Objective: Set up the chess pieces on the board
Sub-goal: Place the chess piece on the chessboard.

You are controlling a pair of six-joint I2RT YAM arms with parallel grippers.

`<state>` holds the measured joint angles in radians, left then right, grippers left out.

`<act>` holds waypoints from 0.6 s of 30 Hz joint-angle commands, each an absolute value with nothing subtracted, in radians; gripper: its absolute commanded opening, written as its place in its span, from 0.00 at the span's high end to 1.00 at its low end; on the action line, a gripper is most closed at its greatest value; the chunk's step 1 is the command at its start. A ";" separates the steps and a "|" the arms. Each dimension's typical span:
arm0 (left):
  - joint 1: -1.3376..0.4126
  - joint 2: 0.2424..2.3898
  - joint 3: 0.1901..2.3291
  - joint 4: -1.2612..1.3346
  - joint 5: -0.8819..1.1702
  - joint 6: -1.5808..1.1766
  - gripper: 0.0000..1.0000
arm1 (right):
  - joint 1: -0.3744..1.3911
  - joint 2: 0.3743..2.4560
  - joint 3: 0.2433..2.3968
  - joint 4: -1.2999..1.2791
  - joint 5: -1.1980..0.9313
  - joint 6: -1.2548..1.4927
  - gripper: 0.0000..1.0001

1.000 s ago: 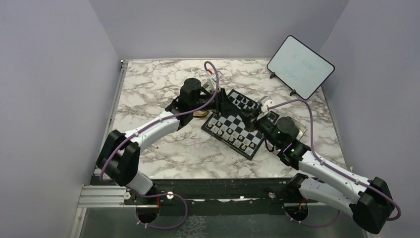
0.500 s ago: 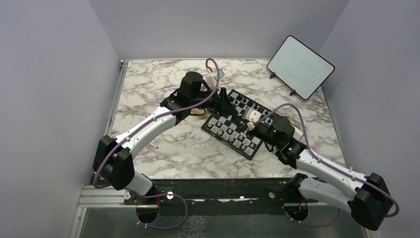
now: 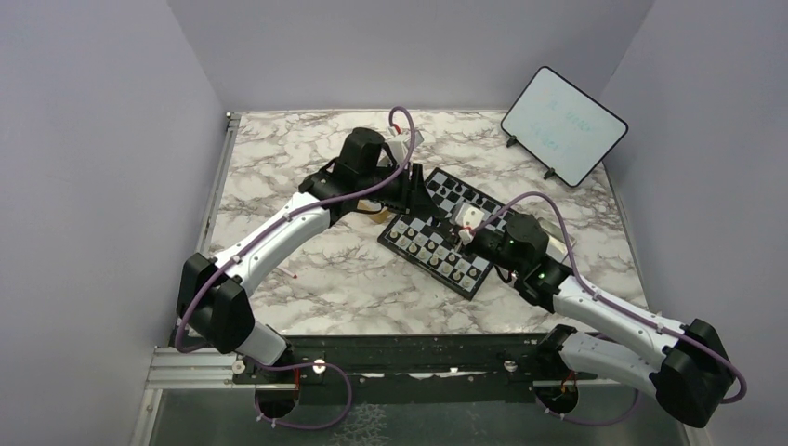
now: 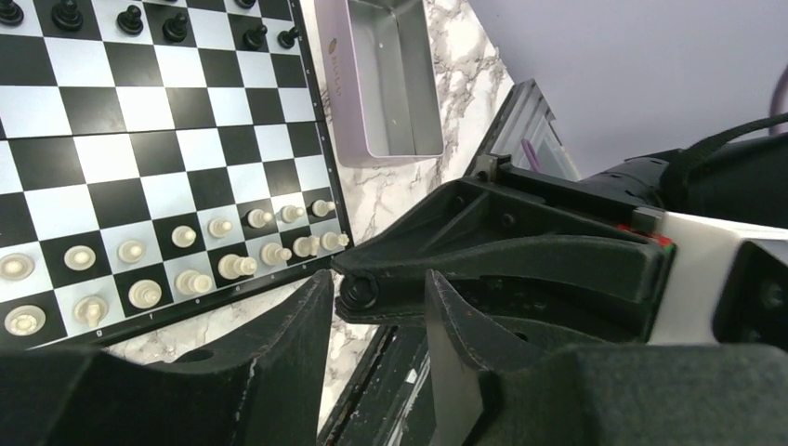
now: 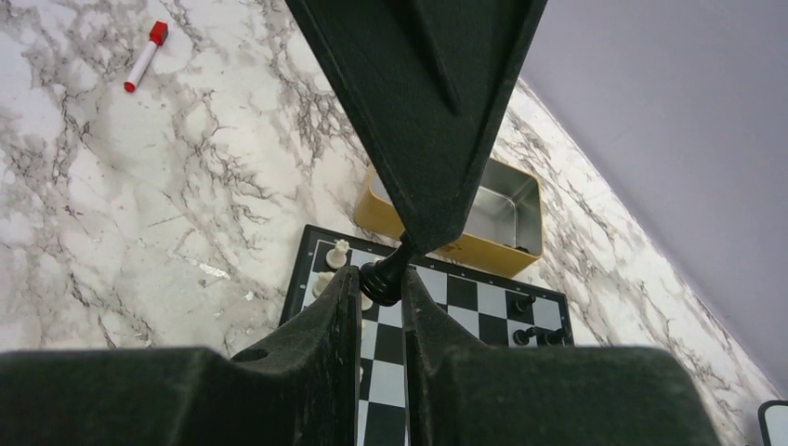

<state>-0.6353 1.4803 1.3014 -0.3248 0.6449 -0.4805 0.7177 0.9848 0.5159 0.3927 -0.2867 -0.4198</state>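
My right gripper [image 5: 381,279] is shut on the base of a black chess piece [image 5: 385,275] and holds it tilted above the board [image 5: 465,307]. The piece's top runs up to the tip of my left gripper [image 4: 379,288], seen as a dark wedge above it. In the left wrist view the piece [image 4: 358,290] sits by the left finger [image 4: 311,316], and the jaws stand apart on either side of it. Pale pieces [image 4: 186,269] fill two rows at one edge of the board [image 4: 139,149]. Several black pieces [image 4: 130,19] stand at the opposite edge.
A gold tin [image 5: 492,223] lies open beside the board, and its pale lid [image 4: 381,93] lies at the other side. A red-capped marker [image 5: 146,56] lies on the marble table [image 3: 279,158]. A white tablet [image 3: 563,124] stands at the back right.
The right gripper has carried the black piece left over the board, up to the left gripper. The left arm has shifted a little, and its jaws widened, then narrowed.
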 commanded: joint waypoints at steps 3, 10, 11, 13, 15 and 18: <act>-0.643 1.528 1.354 -0.354 0.699 -0.490 0.62 | 0.713 0.964 0.577 0.360 -0.315 -0.413 0.99; -0.644 1.535 1.356 -0.353 0.692 -0.489 0.81 | 0.713 0.959 0.577 0.360 -0.310 -0.403 0.99; -0.645 1.533 1.355 -0.353 0.692 -0.488 0.83 | 0.713 0.955 0.576 0.359 -0.307 -0.403 0.99; -0.645 1.531 1.352 -0.353 0.690 -0.483 0.88 | 0.712 0.949 0.570 0.357 -0.303 -0.400 0.99; -0.644 1.531 1.351 -0.353 0.685 -0.474 0.91 | 0.712 0.946 0.566 0.351 -0.302 -0.391 0.93; -0.643 1.539 1.361 -0.351 0.665 -0.453 0.93 | 0.713 0.935 0.555 0.330 -0.290 -0.345 0.72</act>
<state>-0.6392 1.5303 1.3277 -0.3462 0.6701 -0.4858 0.7132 0.9684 0.5499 0.3473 -0.2867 -0.4011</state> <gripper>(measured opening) 0.117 0.219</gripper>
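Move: The black chess piece, pinched in the right fingertips and sticking out from them, sits almost between the left hand's open pads, about 1 cm to the right of the left hand point and 2 cm below it. Some 24 cm below the left hand is the chessboard, its centre 9 cm ahead and 3 cm right. The gold box lies 22 cm ahead and 13 cm left, the grey box 2 cm ahead and 23 cm right. For the right hand, the piece is at its fingertips. The left fingers close from about half open to nearly shut, pinching the black chess piece in mid-air while the right fingers keep their grip on it. To meet it, the left hand first dips about 1 cm and edges slightly right, and the right hand lifts the piece about 1 cm; then both stay in place as the left fingers finish closing. ##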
